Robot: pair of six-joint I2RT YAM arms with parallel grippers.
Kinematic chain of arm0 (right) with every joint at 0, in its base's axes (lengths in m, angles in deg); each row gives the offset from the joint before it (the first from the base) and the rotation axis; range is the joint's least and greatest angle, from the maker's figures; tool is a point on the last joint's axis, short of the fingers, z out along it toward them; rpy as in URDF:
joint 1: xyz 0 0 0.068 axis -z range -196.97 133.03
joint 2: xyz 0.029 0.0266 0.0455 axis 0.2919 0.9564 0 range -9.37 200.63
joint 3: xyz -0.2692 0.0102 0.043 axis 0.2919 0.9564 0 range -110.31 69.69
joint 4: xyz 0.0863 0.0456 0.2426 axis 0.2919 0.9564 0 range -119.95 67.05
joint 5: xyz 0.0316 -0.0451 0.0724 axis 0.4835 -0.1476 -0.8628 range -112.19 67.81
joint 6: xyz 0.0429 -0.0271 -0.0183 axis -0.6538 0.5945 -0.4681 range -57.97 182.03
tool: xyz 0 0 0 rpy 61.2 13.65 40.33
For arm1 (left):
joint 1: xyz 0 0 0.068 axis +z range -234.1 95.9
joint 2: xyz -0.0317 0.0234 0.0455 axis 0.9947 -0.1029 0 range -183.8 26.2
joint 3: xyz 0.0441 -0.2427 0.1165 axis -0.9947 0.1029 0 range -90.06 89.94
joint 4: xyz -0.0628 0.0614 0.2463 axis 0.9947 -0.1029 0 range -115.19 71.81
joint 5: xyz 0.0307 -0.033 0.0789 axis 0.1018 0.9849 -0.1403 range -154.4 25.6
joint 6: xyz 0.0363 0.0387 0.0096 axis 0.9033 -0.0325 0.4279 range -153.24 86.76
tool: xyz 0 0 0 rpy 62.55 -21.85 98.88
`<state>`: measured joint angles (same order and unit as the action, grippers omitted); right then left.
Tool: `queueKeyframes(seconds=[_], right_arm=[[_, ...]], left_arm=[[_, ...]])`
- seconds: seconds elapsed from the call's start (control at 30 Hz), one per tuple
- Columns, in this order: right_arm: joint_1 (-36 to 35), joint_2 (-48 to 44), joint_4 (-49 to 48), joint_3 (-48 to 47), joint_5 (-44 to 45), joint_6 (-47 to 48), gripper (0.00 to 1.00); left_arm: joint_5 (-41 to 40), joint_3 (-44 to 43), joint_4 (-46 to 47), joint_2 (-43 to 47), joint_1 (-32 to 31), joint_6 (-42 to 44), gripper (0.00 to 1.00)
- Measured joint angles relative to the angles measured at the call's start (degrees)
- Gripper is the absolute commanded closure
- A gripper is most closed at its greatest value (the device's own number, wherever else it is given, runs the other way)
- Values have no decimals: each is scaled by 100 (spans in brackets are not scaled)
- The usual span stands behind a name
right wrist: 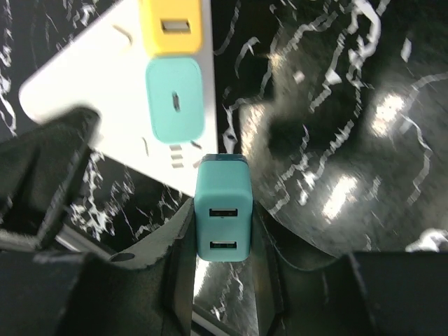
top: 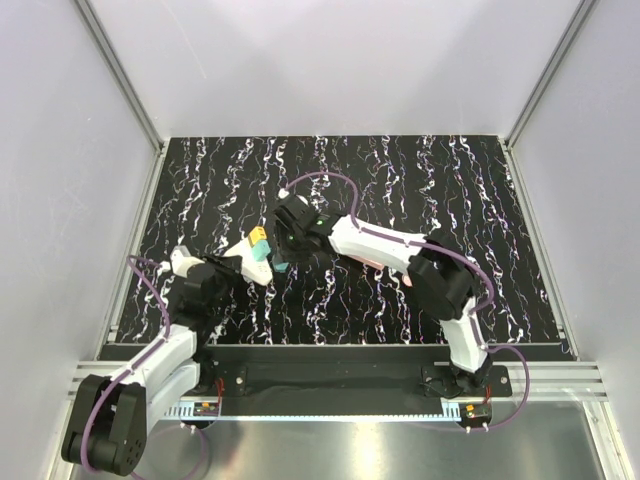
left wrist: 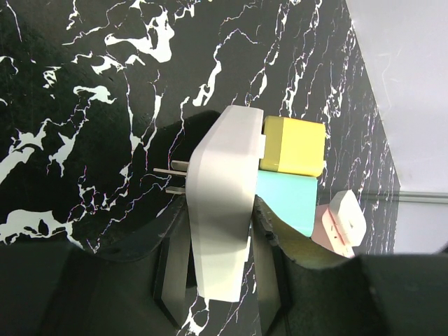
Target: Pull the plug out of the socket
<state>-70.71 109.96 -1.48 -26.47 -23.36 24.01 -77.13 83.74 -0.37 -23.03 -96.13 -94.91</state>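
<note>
The white rounded-triangle socket (left wrist: 220,175) sits between my left gripper's (left wrist: 220,231) fingers, which are shut on its flat sides. Its metal prongs point left. A yellow plug (left wrist: 294,145) and a teal plug (left wrist: 287,199) sit in its face. In the top view the socket (top: 243,256) is held left of centre by the left gripper (top: 232,264). My right gripper (right wrist: 222,227) is shut on a teal two-port USB plug (right wrist: 222,217), just off the socket's (right wrist: 105,98) edge, beside bare slots. In the top view this plug (top: 281,267) is under the right gripper (top: 284,254).
A pink and white piece (left wrist: 339,222) lies on the black marbled table (top: 400,180) behind the socket. A pink strip (top: 383,264) shows under the right arm. A purple cable (top: 330,178) loops behind the right wrist. White walls enclose the table.
</note>
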Motion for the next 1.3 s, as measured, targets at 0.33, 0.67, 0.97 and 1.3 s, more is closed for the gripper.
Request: queueKeyframes(seconds=[0.33,0.67,0.97,1.3], right_arm=[[837,-1425,-15,890,-208,446,100],[3292,-1725,-28,1005,-767,800,100],[4365,-1082,-46,787,-1222,1126,100],[5362,168,-120,94,-1845,1182,98]], left_arm=[[39,-22,-39,0,9,11,100],[116,-59,-39,-55,31,42,100],[361,-146,302,-468,57,63,100],[568,-170,343,-503,127,133,100]])
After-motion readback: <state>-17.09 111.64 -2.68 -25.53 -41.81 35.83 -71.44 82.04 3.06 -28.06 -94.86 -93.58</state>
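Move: The right hand already holds the freed teal plug and takes it to bare table at the far right, about 23 cm ahead, 37 cm right and 7 cm below. The white socket lies about 9 cm left and 1 cm ahead of it; the power strip's middle is roughly 20 cm right and 2 cm ahead, its white block 15 cm right and 10 cm ahead. From the left hand that bare spot lies some 47 cm right, 23 cm ahead. Still pinching the freed teal plug, the right hand swings quickly away from the socket, about 37 cm right and 22 cm forward, rising roughly 8 cm over the power strip's white block, then sinking as much over the bare far-right table, with some 30 degrees of clockwise turn. The left hand keeps its grip on the white socket, easing barely 1.5 cm right and forward. ##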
